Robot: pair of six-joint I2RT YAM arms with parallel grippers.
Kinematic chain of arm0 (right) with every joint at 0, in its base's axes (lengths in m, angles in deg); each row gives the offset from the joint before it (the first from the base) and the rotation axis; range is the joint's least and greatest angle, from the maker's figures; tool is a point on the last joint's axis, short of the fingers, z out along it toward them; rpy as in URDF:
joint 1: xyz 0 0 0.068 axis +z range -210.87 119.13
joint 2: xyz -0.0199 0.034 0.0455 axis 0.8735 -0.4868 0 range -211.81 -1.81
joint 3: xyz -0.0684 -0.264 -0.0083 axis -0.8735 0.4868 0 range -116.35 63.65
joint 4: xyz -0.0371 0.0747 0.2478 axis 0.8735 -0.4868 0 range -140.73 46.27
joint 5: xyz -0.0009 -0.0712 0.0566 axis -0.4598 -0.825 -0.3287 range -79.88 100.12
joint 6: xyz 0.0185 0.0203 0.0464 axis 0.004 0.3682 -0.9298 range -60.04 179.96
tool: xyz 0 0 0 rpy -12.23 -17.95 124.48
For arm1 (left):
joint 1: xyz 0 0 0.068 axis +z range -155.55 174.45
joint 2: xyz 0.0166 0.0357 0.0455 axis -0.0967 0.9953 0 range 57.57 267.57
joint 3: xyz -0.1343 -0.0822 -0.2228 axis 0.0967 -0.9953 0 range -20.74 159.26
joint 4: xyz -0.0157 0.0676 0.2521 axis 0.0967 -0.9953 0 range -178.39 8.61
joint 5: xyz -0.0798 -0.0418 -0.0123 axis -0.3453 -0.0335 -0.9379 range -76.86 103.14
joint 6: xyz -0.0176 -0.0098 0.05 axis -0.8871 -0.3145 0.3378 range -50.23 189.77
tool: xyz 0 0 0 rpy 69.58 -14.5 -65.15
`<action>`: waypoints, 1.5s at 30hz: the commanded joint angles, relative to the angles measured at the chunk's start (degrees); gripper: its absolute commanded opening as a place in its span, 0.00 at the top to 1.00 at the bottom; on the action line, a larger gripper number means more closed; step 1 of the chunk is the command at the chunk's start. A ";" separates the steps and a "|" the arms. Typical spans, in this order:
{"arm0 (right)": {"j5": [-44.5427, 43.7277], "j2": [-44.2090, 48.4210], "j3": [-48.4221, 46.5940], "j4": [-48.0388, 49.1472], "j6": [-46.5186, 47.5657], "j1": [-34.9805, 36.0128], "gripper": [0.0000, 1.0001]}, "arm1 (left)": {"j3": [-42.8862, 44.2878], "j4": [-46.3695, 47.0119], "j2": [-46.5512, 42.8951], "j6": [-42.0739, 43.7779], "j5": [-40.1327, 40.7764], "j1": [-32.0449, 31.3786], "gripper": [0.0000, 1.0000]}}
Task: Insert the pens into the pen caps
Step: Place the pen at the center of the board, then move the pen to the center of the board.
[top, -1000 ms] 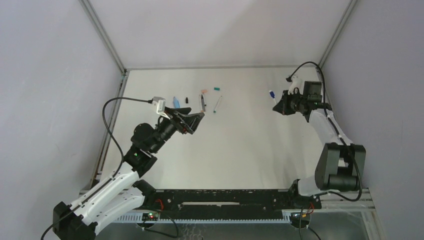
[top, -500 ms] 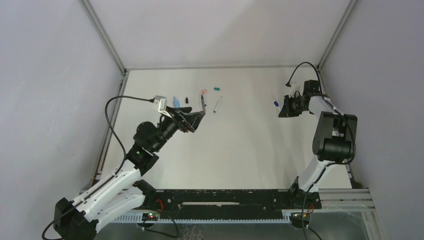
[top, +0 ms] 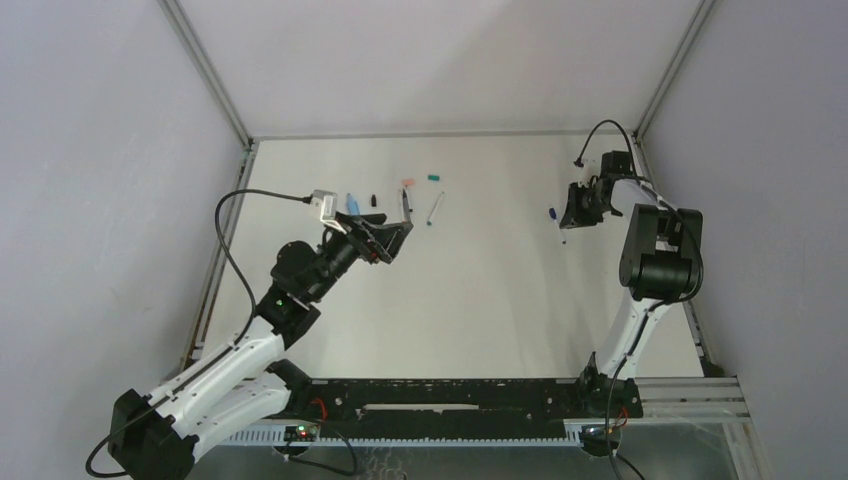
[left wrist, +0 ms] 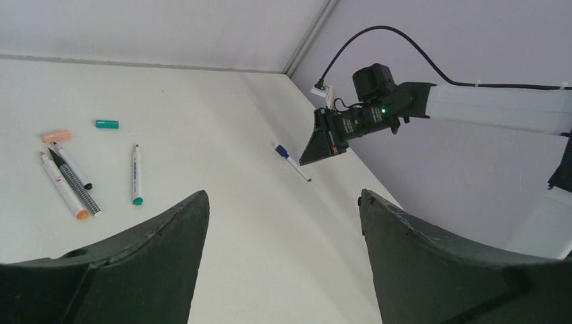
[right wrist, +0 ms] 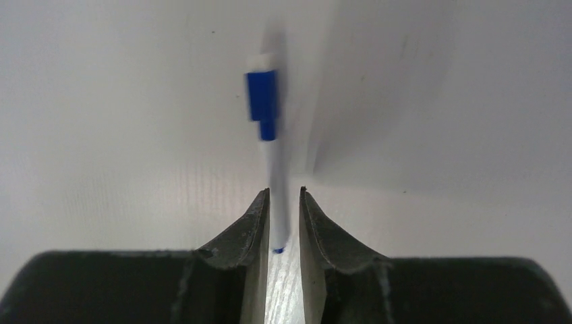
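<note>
A thin white pen (right wrist: 272,169) with a blue cap (right wrist: 262,100) on its far end lies between the fingers of my right gripper (right wrist: 283,194), whose jaws stand slightly apart with a narrow gap beside the barrel. The top view shows that pen (top: 556,218) on the table just left of the right gripper (top: 572,212). My left gripper (left wrist: 283,196) hovers wide open and empty near the other pens (top: 405,205). A teal-tipped pen (left wrist: 136,174), three more pens (left wrist: 71,185), a teal cap (left wrist: 106,124) and a salmon cap (left wrist: 56,136) lie at the left.
A thick light-blue pen (top: 352,203) and a small black cap (top: 373,199) lie left of the pen group. White walls with metal corner posts (top: 210,75) enclose the table. The right arm's cable (top: 598,135) loops near the back right corner.
The right gripper has lowered the blue-capped pen to the table, and its jaws have parted. The left arm has edged slightly forward.
</note>
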 commanded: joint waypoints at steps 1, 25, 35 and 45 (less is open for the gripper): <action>-3.07 -2.23 -3.52 -1.44 -3.46 0.42 0.71 | -0.82 2.79 0.07 -0.84 -0.40 0.35 0.15; 25.35 18.40 4.86 -3.13 -0.19 -3.44 0.57 | -2.24 1.06 -2.04 -0.11 2.83 0.43 0.14; 44.23 24.59 5.23 -9.00 4.16 -1.59 0.52 | 1.42 -6.70 -0.38 0.95 6.68 2.47 0.12; 49.98 29.99 5.14 -8.41 2.63 -0.29 0.50 | 6.75 -15.98 5.04 -2.68 6.96 7.76 0.13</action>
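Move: The blue-capped pen is already loose between my right fingertips, its middle about 1 cm ahead, 1 cm left and 2 cm below. The green-tipped pen is roughly 29 cm to the right hand's left and 5 cm farther out. From my empty left hand the black cap is some 23 cm ahead, 7 cm left and 27 cm down; at that same depth, the blue bottle is about 22 cm ahead and 12 cm left, the striped pen 21 cm straight ahead. My right hand sinks another centimetre over the blue-capped pen while its fingers keep opening to about half, then lifts clear, some 20 cm up, swinging left and back about 10 cm each as it rolls left side up, turns counter-clockwise and tips upward. Late on, my open left hand drops and drifts forward-left towards the black cap, tipping down. ##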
